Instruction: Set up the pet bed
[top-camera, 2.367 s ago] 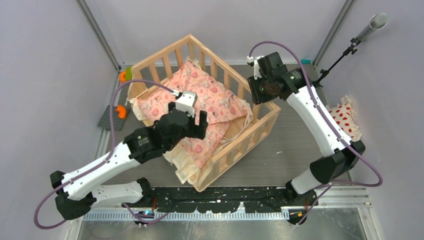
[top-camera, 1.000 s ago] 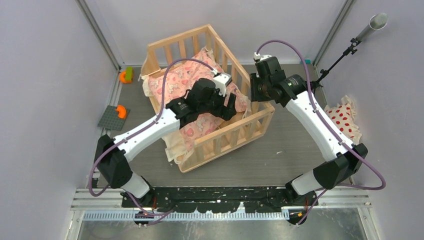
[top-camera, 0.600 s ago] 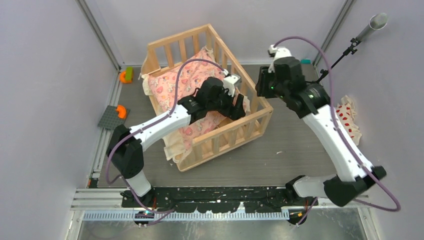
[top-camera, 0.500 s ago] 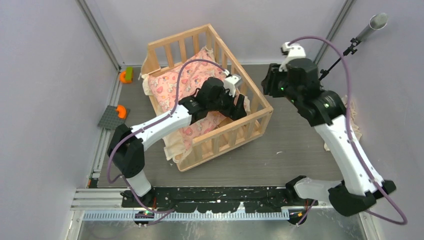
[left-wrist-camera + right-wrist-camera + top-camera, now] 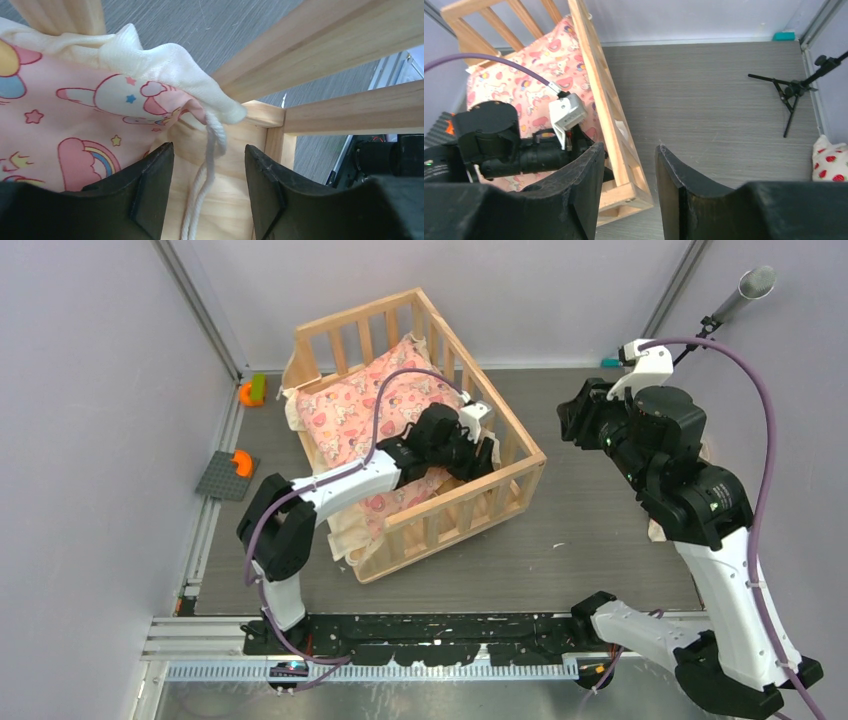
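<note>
The pet bed is a light wooden slatted crib standing slantwise at the table's middle-left. A pink cartoon-print cushion lies in it, with a cream edge spilling over the near-left rail. My left gripper reaches into the bed's right corner. In the left wrist view it is open over the plank base. The cushion's white cord hangs between the fingers without being pinched. My right gripper is open and empty, raised above the table to the right of the bed's rail.
A white pillow with red dots lies at the right wall. A small black tripod stands near it. Orange pieces and a grey plate sit by the left wall. Bare grey tabletop lies right of the bed.
The right arm let go of the bed's right rail, then rose and swung right. The left gripper slid deeper into the right corner. Earlier on, the bed was turned.
</note>
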You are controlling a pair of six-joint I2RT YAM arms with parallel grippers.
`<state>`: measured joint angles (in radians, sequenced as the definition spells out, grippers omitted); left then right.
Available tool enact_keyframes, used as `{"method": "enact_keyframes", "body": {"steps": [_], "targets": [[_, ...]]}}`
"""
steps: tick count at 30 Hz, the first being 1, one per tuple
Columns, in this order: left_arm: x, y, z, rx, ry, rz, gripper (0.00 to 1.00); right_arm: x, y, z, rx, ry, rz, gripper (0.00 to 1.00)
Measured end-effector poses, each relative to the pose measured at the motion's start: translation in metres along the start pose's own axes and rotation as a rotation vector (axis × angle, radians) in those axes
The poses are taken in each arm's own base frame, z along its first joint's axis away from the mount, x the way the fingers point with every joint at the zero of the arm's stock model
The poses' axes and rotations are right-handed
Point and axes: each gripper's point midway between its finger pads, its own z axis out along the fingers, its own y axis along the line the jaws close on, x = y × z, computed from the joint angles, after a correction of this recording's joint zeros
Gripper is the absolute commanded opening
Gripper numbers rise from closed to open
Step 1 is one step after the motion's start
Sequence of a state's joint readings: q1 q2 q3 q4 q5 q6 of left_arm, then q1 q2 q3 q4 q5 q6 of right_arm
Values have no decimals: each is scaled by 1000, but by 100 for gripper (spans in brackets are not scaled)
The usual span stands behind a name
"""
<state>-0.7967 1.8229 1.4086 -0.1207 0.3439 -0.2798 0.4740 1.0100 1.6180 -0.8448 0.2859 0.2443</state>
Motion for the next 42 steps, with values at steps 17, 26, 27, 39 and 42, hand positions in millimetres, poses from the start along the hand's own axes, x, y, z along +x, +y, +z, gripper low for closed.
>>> {"method": "enact_keyframes", "body": {"steps": [17,26,27,39,42], "targets": [[39,-9,19,47,114,-13,14,28,-25,-13,79,30,-42,47],[37,-16,9,57,170,-13,0,40,-35,-23,99,32,-44,46],[37,-17,7,57,179,-16,0,43,-36,-24,100,37,-45,46],[2,-21,-8,55,121,-57,0,78,-48,-17,156,93,-20,42],[-17,-28,-16,66,63,-56,0,91,-53,-14,187,110,0,42]]}}
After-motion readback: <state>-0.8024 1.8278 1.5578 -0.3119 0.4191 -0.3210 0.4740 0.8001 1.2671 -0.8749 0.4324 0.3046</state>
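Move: The white tie cord hangs from the duvet's corner just past my left fingertips, about 2 cm back, 2 cm to the right and 4 cm below. The duvet corner lies some 5 cm right, 1 cm ahead and 5 cm below; the crib's near-right corner post is about 11 cm right, 1 cm ahead and 5 cm higher. From my right hand the cord is roughly 3 cm ahead, 12 cm left and 30 cm below. I ease my left hand back about 3 cm and down nearly 4 inside the crib, shutting its half-open fingers on the white cord right by the duvet corner, then raise the pinched cord about 7 cm, the wrist barely tilting. Meanwhile my empty right hand sinks some 9 cm, drifting right and back outside the crib, its fingers staying about half open. ##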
